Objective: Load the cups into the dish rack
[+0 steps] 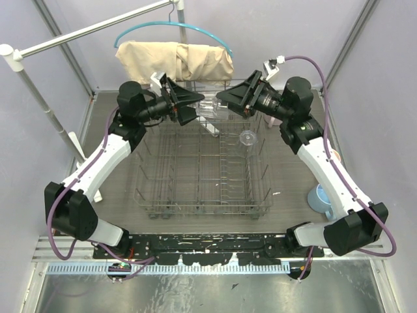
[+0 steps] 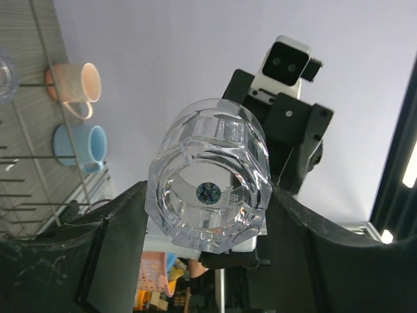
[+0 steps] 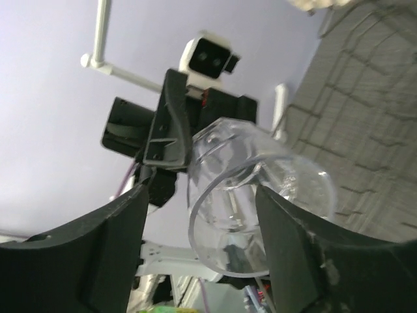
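Note:
A clear glass tumbler (image 1: 210, 106) hangs on its side above the back edge of the grey wire dish rack (image 1: 195, 176), between both arms. My left gripper (image 1: 197, 107) is shut on its thick faceted base (image 2: 207, 195). My right gripper (image 1: 225, 104) is open, its jaws standing around the tumbler's rim (image 3: 228, 215) with a gap on one side. A second glass tumbler (image 1: 249, 140) sits in the rack at the back right. A light blue mug (image 1: 319, 197) stands on the table right of the rack. The left wrist view shows it (image 2: 81, 145) beside a peach-orange mug (image 2: 75, 85).
A beige cloth (image 1: 172, 60) lies behind the rack under a teal hanger (image 1: 172, 27). A white pole (image 1: 39, 107) slants along the left side. The rack's upright tines (image 1: 225, 166) stand far below both grippers.

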Motion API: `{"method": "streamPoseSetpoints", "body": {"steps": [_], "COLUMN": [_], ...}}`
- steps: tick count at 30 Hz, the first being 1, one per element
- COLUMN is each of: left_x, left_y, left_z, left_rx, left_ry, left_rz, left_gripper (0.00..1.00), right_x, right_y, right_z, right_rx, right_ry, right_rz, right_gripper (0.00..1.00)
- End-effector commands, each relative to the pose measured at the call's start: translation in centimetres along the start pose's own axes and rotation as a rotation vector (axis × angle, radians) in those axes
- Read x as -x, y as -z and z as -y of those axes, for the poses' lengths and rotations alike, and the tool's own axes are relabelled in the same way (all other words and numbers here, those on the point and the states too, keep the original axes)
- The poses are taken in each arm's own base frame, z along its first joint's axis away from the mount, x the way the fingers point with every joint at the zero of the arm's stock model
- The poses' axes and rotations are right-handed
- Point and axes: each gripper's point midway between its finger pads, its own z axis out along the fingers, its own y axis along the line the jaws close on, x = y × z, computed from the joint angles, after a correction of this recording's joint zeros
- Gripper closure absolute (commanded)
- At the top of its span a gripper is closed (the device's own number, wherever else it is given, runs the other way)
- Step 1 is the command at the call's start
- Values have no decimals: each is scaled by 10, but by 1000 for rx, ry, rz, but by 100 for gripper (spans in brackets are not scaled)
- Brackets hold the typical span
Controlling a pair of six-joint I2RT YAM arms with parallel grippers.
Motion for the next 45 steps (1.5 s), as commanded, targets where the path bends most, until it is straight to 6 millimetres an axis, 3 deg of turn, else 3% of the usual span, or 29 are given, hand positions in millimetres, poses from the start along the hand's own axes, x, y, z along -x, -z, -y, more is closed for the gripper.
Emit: {"method": "streamPoseSetpoints", "body": {"steps": [1, 2, 4, 10, 13, 20, 31, 38, 45], "left_x": [-10, -12, -18, -45, -60, -73, -104, -96, -88], "left_y": [9, 10, 10, 0, -10, -30, -87, -99, -108], "left_z": [-4, -6, -8, -17, -28, -69, -116, -139, -151], "left_rx": [67, 93, 146, 301, 370, 587, 686, 757, 789], "left_ry": [-111, -145, -204, -393, -476, -713, -867, -944, -977], "left_rz": [1, -1, -12, -68, -105, -197, -345, -354, -361], "left_gripper": [93, 93, 94, 95, 95, 97, 100, 100, 100], "right_x": [23, 29, 44, 78, 87, 85, 84, 89, 88], "right_y": [32, 41, 60, 123, 141, 159, 177, 182, 181], "right_z": [3, 10, 24, 69, 85, 118, 157, 168, 175], "right_rx": [-58, -83, -134, -402, -532, -699, -869, -913, -914], "right_ry": [91, 96, 105, 158, 202, 239, 258, 256, 237], "right_rz": [60, 73, 108, 193, 197, 179, 110, 111, 115], "right_gripper": [22, 20, 2, 0, 0, 0, 0, 0, 0]}}
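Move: Below and to the right of the left hand, which already holds the clear cup by its base, the free slot in the rack's right row lies some 14 cm right, 4 cm back and 27 cm down. The racked cup is about 7 cm beyond that slot. From the right hand, the pink mug lies roughly 13 cm ahead, 20 cm right and 38 cm down; the peach mug is about 5 cm back and 36 cm right, just as low. Swinging clear of the clear cup's mouth, the right hand opens fully and sweeps about 23 cm right, then sinks and tips its fingers down towards the pink mug. The left hand keeps its grip on the cup's base, draws back a little, then carries it down and right towards the free slot, turning some 75 degrees to tip the mouth steeply downward. ##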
